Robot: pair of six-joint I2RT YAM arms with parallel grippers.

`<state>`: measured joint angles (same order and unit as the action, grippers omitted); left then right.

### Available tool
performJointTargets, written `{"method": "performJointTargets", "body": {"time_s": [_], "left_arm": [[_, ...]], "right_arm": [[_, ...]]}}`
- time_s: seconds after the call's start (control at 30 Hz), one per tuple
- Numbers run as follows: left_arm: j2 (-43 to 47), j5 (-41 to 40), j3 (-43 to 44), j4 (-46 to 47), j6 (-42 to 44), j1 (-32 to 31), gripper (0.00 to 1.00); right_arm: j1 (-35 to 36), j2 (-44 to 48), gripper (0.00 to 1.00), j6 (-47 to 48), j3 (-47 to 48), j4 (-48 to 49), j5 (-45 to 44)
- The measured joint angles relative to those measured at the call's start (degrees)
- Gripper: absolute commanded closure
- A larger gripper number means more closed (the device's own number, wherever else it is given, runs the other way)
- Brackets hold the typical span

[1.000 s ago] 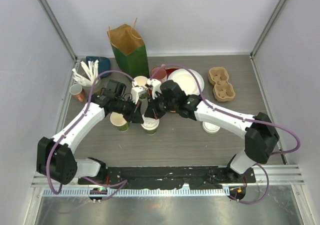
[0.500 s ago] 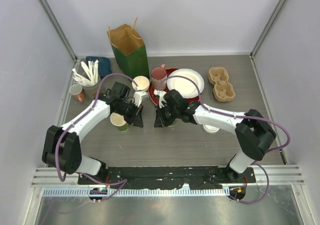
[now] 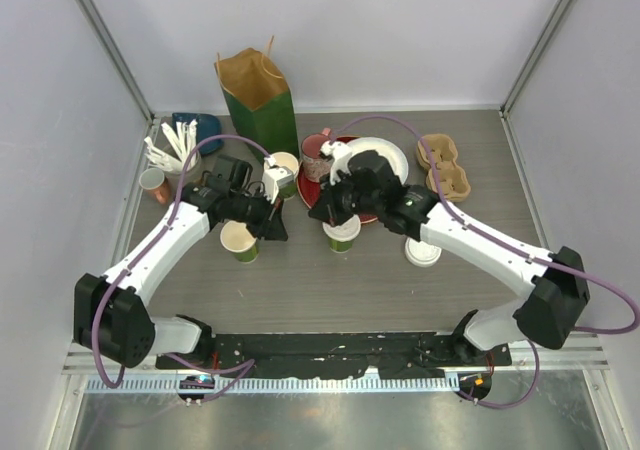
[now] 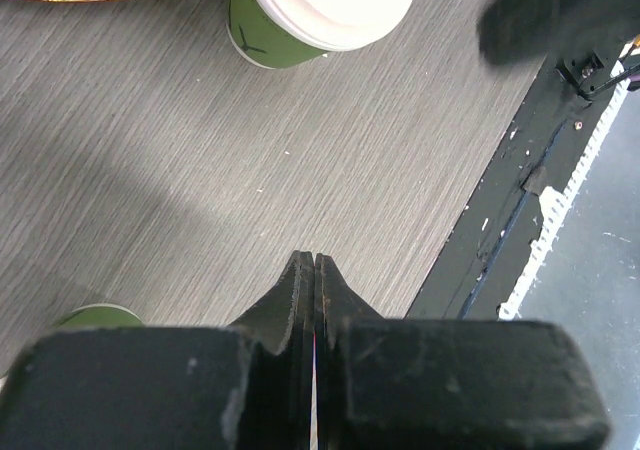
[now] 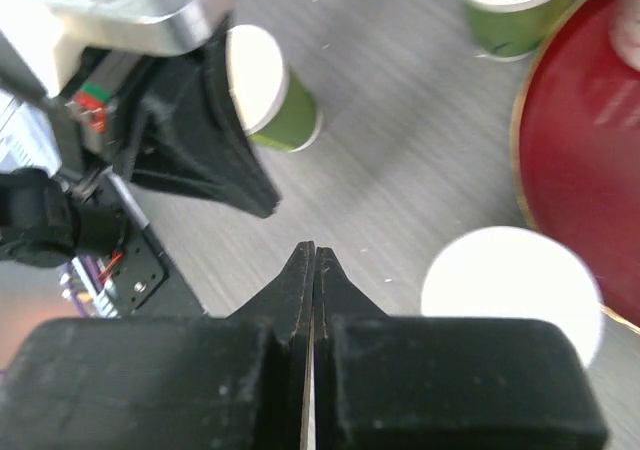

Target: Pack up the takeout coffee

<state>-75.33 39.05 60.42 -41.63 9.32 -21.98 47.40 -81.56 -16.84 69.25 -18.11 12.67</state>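
A green takeout coffee cup with a white lid (image 3: 341, 233) stands on the table just in front of the red tray (image 3: 306, 184); its lid also shows in the right wrist view (image 5: 512, 290) and the left wrist view (image 4: 325, 10). An open green cup (image 3: 239, 241) stands to its left. Another cream-rimmed cup (image 3: 283, 163) is near the bag. My left gripper (image 3: 277, 231) is shut and empty between the two front cups. My right gripper (image 3: 320, 211) is shut and empty, just left of the lidded cup. A loose white lid (image 3: 422, 253) lies to the right.
A green paper bag (image 3: 258, 95) stands open at the back. The pink mug (image 3: 316, 150) and a white plate (image 3: 375, 156) sit on the tray. Cardboard cup carriers (image 3: 443, 167) lie at the back right. White cutlery (image 3: 175, 145) and a small brown cup (image 3: 153, 183) are at the left.
The lidded cup now stands further right, closer to the tray. The right arm has swung right and back with it. The left gripper has barely shifted.
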Motion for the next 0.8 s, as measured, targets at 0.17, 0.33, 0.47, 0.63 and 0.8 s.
{"method": "performJointTargets", "body": {"time_s": [0.17, 0.33, 0.47, 0.63, 0.8], "left_arm": [[-0.07, 0.00, 0.00, 0.00, -0.15, 0.00, 1.00], [-0.09, -0.02, 0.00, 0.00, -0.13, 0.00, 1.00], [-0.09, -0.09, 0.00, -0.15, -0.11, 0.00, 1.00], [-0.09, -0.09, 0.00, -0.24, -0.13, 0.00, 1.00], [-0.09, -0.09, 0.28, -0.61, -0.07, 0.00, 1.00]], "right_arm": [[-4.92, 1.51, 0.99, 0.48, -4.15, 1.97, -1.64], [-8.00, -1.31, 0.99, -1.16, -15.17, 6.78, -0.13], [-8.63, -0.57, 0.99, -1.33, -15.91, 8.85, 0.02], [-8.63, -0.48, 0.99, -1.03, -14.19, 5.84, -0.09], [-8.63, -0.48, 0.98, 0.17, -9.64, 0.50, 0.52]]}}
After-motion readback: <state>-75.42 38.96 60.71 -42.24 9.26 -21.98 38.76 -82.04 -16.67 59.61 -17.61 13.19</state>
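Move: The lidded coffee cup stands some 6 cm to the right of the shut right fingers, 5 cm ahead, its middle about 18 cm below them. Around the right hand, the open cup is about 17 cm left and 2 cm ahead. The loose lids lie 26 cm right and 3 cm ahead, the red tray's middle 20 cm ahead and 9 cm right. From the left hand the lidded cup is about 13 cm right, 7 cm ahead, 12 cm down. Over the lidded cup's white lid comes the shut right hand, swinging about 6 cm right and 2 to 3 cm forward, then sinking fast, nearly 10 cm below its starting height. It turns some 10 degrees clockwise, waits low over the lid, then eases up about 2 cm, fingers still shut. Whether they touch the lid can't be seen. ##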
